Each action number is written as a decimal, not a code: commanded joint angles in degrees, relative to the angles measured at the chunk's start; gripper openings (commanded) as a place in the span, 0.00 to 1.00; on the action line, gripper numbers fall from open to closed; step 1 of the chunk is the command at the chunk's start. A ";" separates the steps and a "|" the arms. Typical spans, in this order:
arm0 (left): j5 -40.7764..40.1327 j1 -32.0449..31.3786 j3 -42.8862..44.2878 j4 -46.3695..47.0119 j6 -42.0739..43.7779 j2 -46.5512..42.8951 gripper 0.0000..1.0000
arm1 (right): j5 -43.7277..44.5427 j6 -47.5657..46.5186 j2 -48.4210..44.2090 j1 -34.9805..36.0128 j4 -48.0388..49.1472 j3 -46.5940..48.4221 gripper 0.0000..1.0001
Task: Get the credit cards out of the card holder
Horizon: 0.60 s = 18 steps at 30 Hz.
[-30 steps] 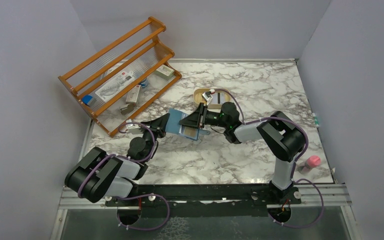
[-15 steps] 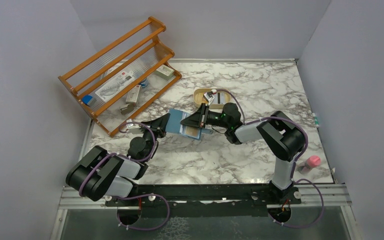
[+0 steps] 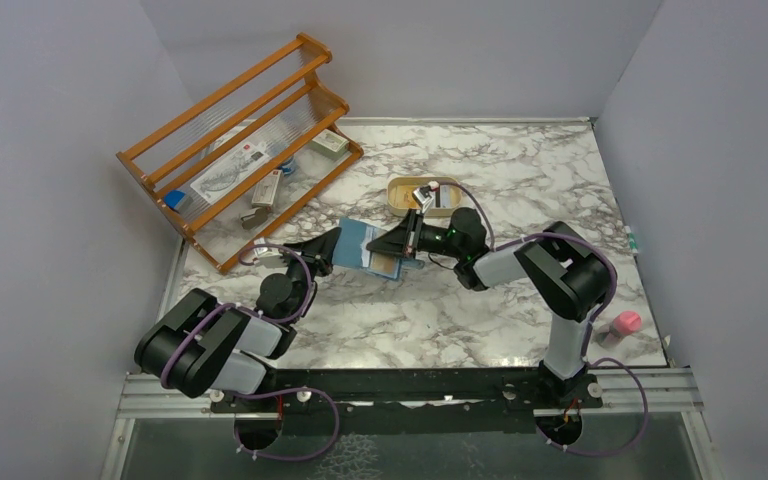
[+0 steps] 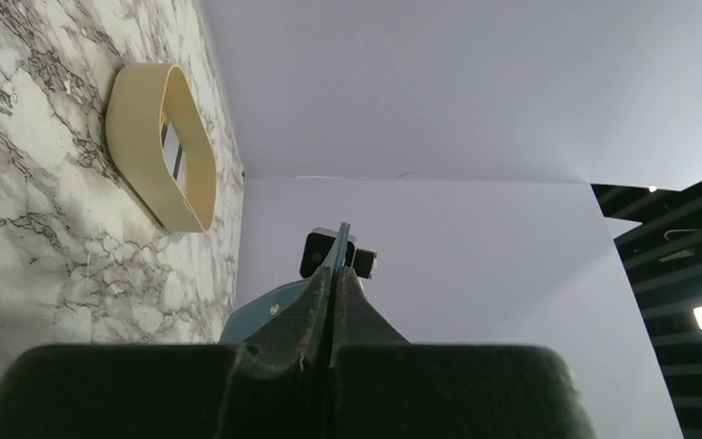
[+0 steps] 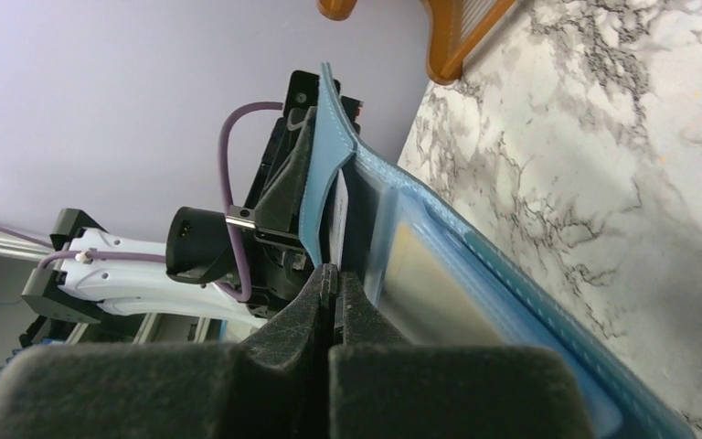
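The teal card holder (image 3: 373, 252) is open above the marble table, held between both arms. My left gripper (image 3: 336, 241) is shut on its left flap, seen edge-on between the fingers in the left wrist view (image 4: 340, 245). My right gripper (image 3: 382, 244) is shut on the edge of a pale white credit card (image 5: 338, 215) that stands in the inner slots of the card holder (image 5: 512, 302). A yellow credit card (image 5: 425, 283) sits behind a clear slot. A credit card with a dark stripe (image 3: 442, 197) lies in the cream tray (image 3: 400, 186).
A wooden rack (image 3: 240, 150) with white packets and small items stands at the back left. A pink object (image 3: 625, 323) lies near the front right edge. The cream tray (image 4: 132, 137) is just beyond the wallet. Grey walls close in both sides.
My right gripper and wrist have drawn back a little to the right, still at the wallet's inner slots. The left gripper has kept its hold on the flap.
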 commanded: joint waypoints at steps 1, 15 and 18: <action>0.10 0.50 0.12 3.06 0.99 -0.06 0.00 | -1.11 -1.12 -1.61 -1.03 0.73 -1.86 0.01; -3.63 0.75 0.88 -14.19 8.71 -13.23 0.00 | -3.65 -6.06 -8.80 -6.04 -6.66 -9.04 0.01; -4.93 0.93 0.91 -18.48 10.70 -16.95 0.00 | -4.22 -7.72 -11.46 -8.58 -9.75 -9.25 0.01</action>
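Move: The card sits in the open holder, its edge already pinched by the right fingertips, its middle about 3 cm to the left of that hand. The holder's middle lies almost under the right hand, some 2 cm lower; the tray is roughly 13 cm ahead, 12 cm right and 12 cm below. From the left hand, which keeps hold of the holder's left edge, the card's middle is about 4 cm right and 2 cm back, and slightly below. To the right and somewhat downward, then easing up again late on, the right hand draws the pinched card out of the holder's pocket, about 5 cm across and gathering speed, fingertips dipping slightly. The left hand keeps its pinch on the holder and, in the second half, lifts and moves left by a centimetre or so each, rolling about 5 degrees. ##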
